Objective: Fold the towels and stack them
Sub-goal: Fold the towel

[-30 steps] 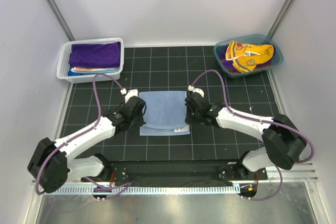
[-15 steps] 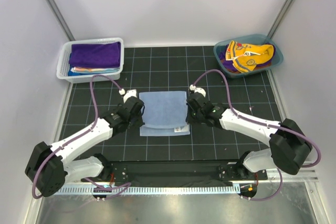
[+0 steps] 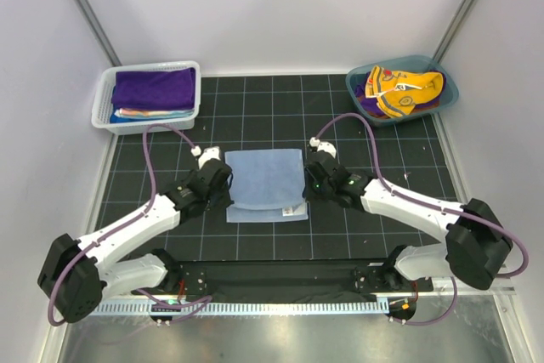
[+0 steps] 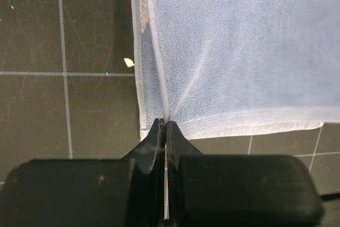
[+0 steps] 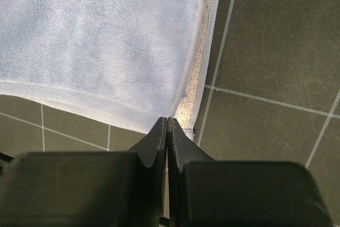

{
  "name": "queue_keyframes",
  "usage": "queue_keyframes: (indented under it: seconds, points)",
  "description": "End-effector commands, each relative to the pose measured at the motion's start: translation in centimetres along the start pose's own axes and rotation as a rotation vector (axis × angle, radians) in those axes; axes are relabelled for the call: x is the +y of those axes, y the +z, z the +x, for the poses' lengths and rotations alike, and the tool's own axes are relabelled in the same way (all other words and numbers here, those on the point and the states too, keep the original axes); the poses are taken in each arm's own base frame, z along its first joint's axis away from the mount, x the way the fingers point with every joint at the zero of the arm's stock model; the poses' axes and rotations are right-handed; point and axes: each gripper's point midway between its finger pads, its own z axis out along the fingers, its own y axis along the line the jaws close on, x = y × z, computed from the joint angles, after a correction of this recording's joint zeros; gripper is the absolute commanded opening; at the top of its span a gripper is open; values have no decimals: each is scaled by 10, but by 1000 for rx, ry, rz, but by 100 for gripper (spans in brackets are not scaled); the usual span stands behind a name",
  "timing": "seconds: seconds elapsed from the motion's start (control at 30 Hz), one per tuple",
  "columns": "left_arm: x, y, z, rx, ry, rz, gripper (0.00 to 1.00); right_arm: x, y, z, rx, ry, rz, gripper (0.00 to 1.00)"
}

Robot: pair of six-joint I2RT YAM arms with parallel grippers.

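Observation:
A light blue towel (image 3: pixel 265 178) lies on the black grid mat at the centre, with an upper layer folded over a lower one whose near edge still shows. My left gripper (image 3: pixel 223 183) is shut on the upper layer's near left corner; in the left wrist view the towel (image 4: pixel 234 51) puckers into the closed tips of that gripper (image 4: pixel 166 124). My right gripper (image 3: pixel 309 179) is shut on the near right corner. The right wrist view has the towel (image 5: pixel 101 41) pinched in its closed tips (image 5: pixel 168 120). More towels lie in the two containers.
A white mesh basket (image 3: pixel 102 101) at the back left holds a folded stack topped by a purple towel (image 3: pixel 153 87). A teal tub (image 3: pixel 451 91) at the back right holds a crumpled yellow-orange towel (image 3: pixel 410 89). Grey walls close in the back and both sides.
Both grippers have risen a little, and the upper layer's near edge is about where it was. The grips have not changed.

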Motion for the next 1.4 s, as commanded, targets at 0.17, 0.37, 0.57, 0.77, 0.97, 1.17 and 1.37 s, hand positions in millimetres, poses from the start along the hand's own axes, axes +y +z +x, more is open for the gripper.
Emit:
queue_keyframes:
  seconds: [0.17,0.37,0.57,0.77,0.97,1.17,1.37]
  points:
    - [-1,-6,2,-7,-16,29,0,-2,-8,-5,-40,15,4,4]
    - [7,12,31,59,-19,24,0,-12,8,18,10,20,16,4]
    - [10,24,41,83,-19,10,0,-12,21,26,37,20,21,18]
    - [10,25,40,80,-13,9,0,-3,25,24,34,15,16,32]
    - [10,25,41,84,-7,7,0,-1,32,31,50,-1,30,33]
    - [10,25,40,83,-6,8,0,0,37,34,58,-3,36,33]
    - [9,25,39,81,-5,11,0,6,32,25,35,-6,30,33]
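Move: Each hand still pinches a near corner of the folded blue towel's raised upper layer. The lower layer's near-left corner lies roughly 4 cm back, 1 cm left and 6 cm below the left hand; its near-right corner is 4 cm back, 1 cm right and 6 cm below the right hand. The towel's middle is some 6 cm ahead and 9 cm right of the left hand, and the white label about 3 cm left and 1 cm back from the right hand. Down and somewhat back go both hands together after a tiny lift, sinking 5 to 6 cm and drawing back about 2 cm to bring the upper layer's corners down towards the lower layer's near edge. The right hand swings slightly right, then back left, its fingers opening about a third to let its corner go; the left keeps its pinch, tipping a little steeper. ##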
